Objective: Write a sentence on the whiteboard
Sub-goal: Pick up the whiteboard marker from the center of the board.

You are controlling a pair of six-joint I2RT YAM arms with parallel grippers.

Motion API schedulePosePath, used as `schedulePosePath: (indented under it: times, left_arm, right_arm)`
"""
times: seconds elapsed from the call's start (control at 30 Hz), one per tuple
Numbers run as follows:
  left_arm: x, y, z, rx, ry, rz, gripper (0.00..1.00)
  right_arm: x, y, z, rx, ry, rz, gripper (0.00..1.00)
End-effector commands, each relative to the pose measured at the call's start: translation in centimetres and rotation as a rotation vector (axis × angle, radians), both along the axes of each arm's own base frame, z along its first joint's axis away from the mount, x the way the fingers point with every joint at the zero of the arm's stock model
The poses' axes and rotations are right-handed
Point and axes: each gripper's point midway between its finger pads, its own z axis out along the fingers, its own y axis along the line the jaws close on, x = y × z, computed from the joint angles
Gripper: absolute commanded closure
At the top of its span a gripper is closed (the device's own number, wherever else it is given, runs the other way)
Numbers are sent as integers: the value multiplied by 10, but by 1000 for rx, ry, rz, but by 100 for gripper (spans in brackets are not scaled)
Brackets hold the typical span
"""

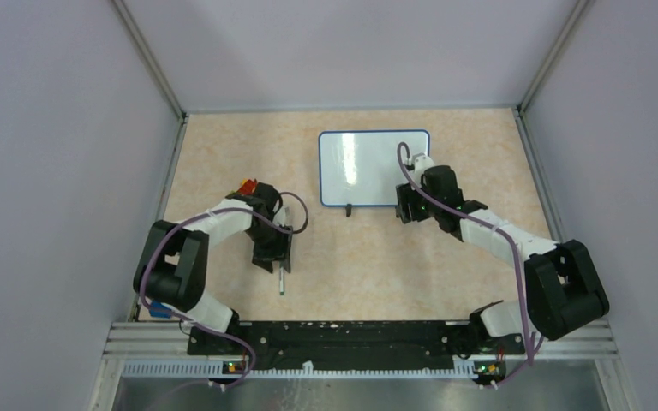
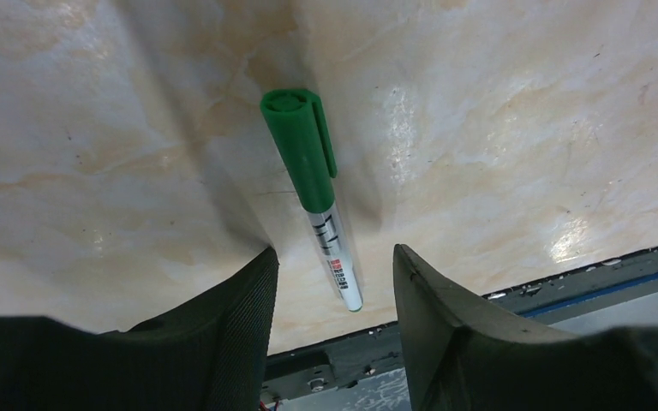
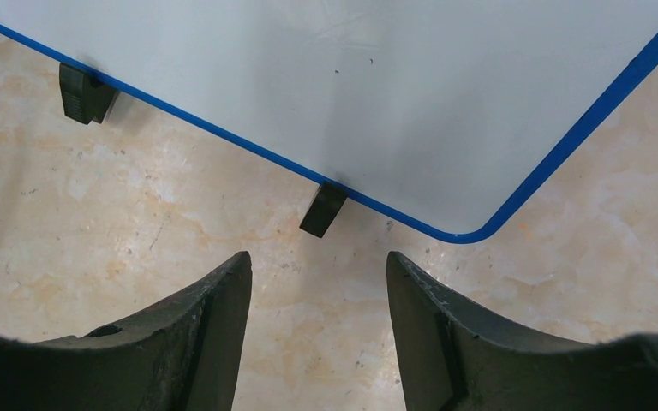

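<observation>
The whiteboard (image 1: 368,167) lies flat at the back of the table, white with a thin blue rim. Its face (image 3: 351,94) looks blank; no sentence is written yet. A white marker pen with a green cap (image 1: 283,276) lies on the table in front of the left arm. My left gripper (image 2: 332,250) hangs open just over the pen (image 2: 313,184), whose tail end lies between the fingers, touching neither. My right gripper (image 3: 317,257) is open and empty, just short of the board's near right corner, facing a black clip foot (image 3: 323,210).
A second clip foot (image 3: 81,92) sits further left on the board's near edge. A small red object (image 1: 246,185) shows behind the left wrist. A black rail (image 1: 334,334) runs along the table's near edge. Enclosure walls stand on three sides.
</observation>
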Motion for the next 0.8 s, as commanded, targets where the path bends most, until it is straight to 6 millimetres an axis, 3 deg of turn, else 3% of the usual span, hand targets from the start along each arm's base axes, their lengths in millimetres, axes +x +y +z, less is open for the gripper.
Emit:
schedulePosePath:
  times: [0.0,0.3,0.5,0.6,0.77]
  left_arm:
    - [12,-8,-4,-24,1,12,44]
    - [36,-11,-20,132,-128,-64,60]
    - [49,-5,-25,192,-168,-59,82]
    - [68,-16,-10,160,-216,-57,98]
    - [103,-40,51,48,-374,-43,100]
  right_arm:
    - [7,5,17,12,-61,2,42]
    - [9,7,9,12,-24,-11,42]
    - [9,6,8,7,-24,-9,42]
    - [8,7,8,11,-18,-9,42]
    - [10,11,13,37,-23,-5,43]
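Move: The marker lies between the left hand's open fingers, cap end forward. Its middle is level fore and aft, about 1 cm to the right and 1 cm below. The red toy is roughly 21 cm ahead and 10 cm left of that hand, and the whiteboard's middle about 29 cm ahead and 29 cm right. From the right hand the marker is some 15 cm back, 34 cm left and 8 cm lower. The left hand eases forward-right, pinches the marker behind its cap, then carries it about 4 cm forward. ##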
